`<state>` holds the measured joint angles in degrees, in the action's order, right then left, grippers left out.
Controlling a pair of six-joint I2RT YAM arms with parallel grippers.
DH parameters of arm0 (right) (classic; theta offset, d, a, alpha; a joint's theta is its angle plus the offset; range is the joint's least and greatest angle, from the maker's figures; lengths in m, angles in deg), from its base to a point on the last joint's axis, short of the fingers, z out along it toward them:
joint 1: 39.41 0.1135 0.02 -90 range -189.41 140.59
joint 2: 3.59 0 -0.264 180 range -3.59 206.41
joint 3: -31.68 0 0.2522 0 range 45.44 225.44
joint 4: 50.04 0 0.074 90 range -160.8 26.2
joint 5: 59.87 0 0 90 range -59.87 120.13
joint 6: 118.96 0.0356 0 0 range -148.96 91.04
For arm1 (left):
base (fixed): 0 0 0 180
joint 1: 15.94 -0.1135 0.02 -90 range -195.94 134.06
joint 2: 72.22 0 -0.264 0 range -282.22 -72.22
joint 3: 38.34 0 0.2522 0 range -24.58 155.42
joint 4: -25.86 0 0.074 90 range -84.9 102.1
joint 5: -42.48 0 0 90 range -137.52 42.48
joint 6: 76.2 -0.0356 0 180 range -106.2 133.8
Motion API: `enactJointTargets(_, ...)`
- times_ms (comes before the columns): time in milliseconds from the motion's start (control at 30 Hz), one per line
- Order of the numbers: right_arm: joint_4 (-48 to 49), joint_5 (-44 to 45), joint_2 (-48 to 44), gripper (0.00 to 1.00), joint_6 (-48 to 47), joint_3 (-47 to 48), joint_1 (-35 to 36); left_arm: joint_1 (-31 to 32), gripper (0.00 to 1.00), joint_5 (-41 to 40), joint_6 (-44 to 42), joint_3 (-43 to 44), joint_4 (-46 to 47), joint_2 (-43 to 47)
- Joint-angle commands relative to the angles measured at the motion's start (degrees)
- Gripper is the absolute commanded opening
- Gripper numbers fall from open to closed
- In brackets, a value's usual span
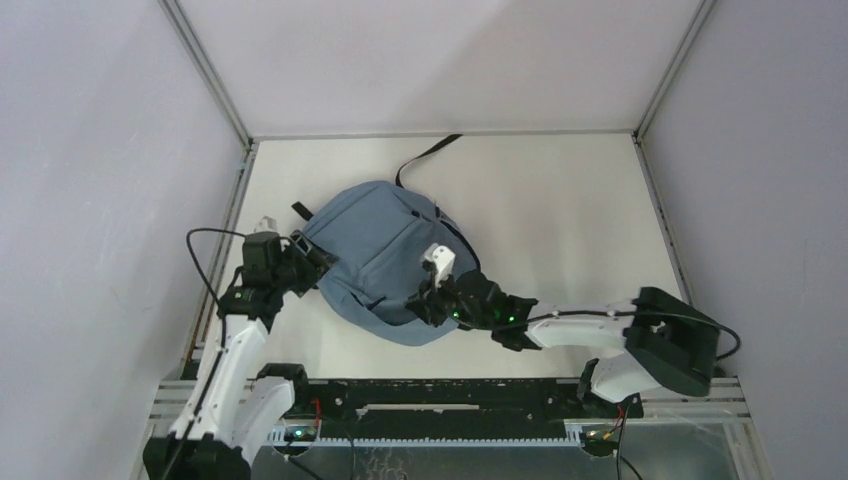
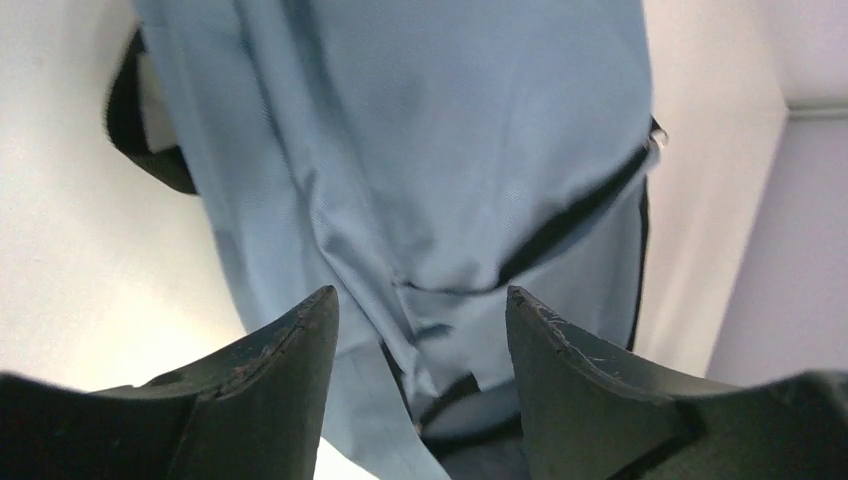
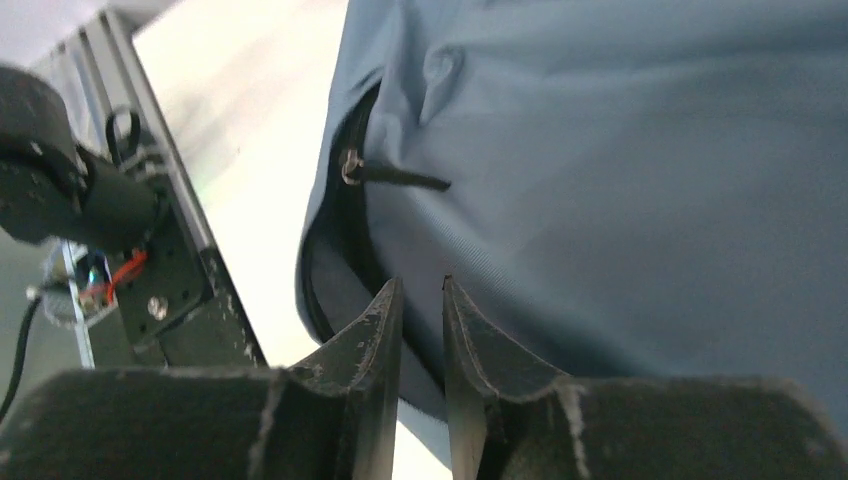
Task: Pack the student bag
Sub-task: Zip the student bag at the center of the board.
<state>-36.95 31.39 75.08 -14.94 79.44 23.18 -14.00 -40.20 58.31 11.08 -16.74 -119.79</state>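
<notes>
The student bag (image 1: pixel 385 260), slate-blue with black trim, lies in the middle of the white table. My left gripper (image 1: pixel 310 262) is at the bag's left edge. In the left wrist view its jaws (image 2: pixel 420 300) stand wide open over a fold of the student bag (image 2: pixel 420 150) and pinch nothing. My right gripper (image 1: pixel 425 300) is at the bag's near right edge. In the right wrist view its fingertips (image 3: pixel 421 285) are a narrow gap apart, right against the student bag (image 3: pixel 620 200), with nothing between them. A black zipper pull (image 3: pixel 395 177) hangs by the dark zipper line.
A black strap (image 1: pixel 430 152) trails from the bag toward the back wall. Another black strap loop (image 2: pixel 140 140) lies at the bag's side. The metal mounting rail (image 1: pixel 450 400) runs along the near edge. Enclosure walls close in the table on three sides.
</notes>
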Motion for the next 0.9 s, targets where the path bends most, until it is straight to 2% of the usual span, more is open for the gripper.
enactJointTargets(0, 1.78, -8.33, 5.51, 0.28, 1.94, 1.29, 3.29, 2.28, 0.66, 7.56, 1.5, -3.39, -3.72, 6.38)
enactJointTargets(100, 0.72, -9.45, 9.15, 0.28, 0.86, 1.25, 6.27, 5.05, 0.68, 9.4, 3.91, -7.41, -4.37, 9.01)
enactJointTargets(233, 0.65, -9.03, 13.87, 0.28, 0.16, 1.31, 6.47, 7.61, 0.69, 10.66, 5.93, -10.62, -3.38, 9.21)
enactJointTargets(400, -1.99, -6.28, 7.88, 0.31, -0.4, 1.28, 4.78, 8.38, 0.7, 11.02, 6.45, -11.05, -0.64, 8.21)
enactJointTargets(500, -2.12, -4.09, 3.41, 0.43, -0.15, 1.27, 3.95, 8.52, 0.7, 11.02, 6.27, -11.14, 1.33, 6.35)
enactJointTargets(567, -0.92, -2.99, 2.17, 0.58, 1.21, 1.33, 3.33, 8.61, 0.69, 11.0, 5.78, -11.14, 2.37, 4.25)
enactJointTargets(600, -0.7, -3.15, 2.15, 0.63, 3.14, 1.67, 2.4, 8.61, 0.69, 10.94, 5.58, -11.09, 2.83, 3.29)
enactJointTargets(667, -2.62, -4.78, 3.33, 0.66, 11.05, 3.71, -0.75, 8.61, 0.69, 10.95, 4.99, -11.05, 3.69, 1.77)
enactJointTargets(767, -5.84, -15.17, 7.57, 0.68, 24.92, 7.71, -8.21, 8.61, 0.66, 9.93, 4.39, -11.05, 3.87, 0.57)
enactJointTargets(867, -4.35, -23.94, 12.81, 0.67, 36.17, 9.09, -11.84, 8.61, 0.66, 9.37, 4.43, -11.51, 4.03, 0.38)
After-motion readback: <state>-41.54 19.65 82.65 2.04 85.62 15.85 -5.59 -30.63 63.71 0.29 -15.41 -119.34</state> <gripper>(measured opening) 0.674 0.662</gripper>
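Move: The zipper pull at the bag's open mouth lies roughly 7 cm back, 9 cm right and 9 cm below the left hand; the bag's short strap end is about 9 cm ahead and 3 cm left of that hand, some 12 cm below. From the right hand the same pull is around 7 cm left, 1 cm ahead and 8 cm below, with the mouth's near rim about 6 cm straight back and the black side edge some 11 cm ahead and 8 cm right. The empty left hand, fingers already open and staying so, swings right and back across the bag's near left side and sinks about 6 cm towards the zipper pull, turning some 10 degrees clockwise and tipping down a little. The right hand dips about 9 cm over the bag while drawing back and slightly left, then climbs most of that again and pushes forward past its starting place, its fingers spreading wide and tipping down some 20 degrees as it ends just above the bag with no clear touch. ##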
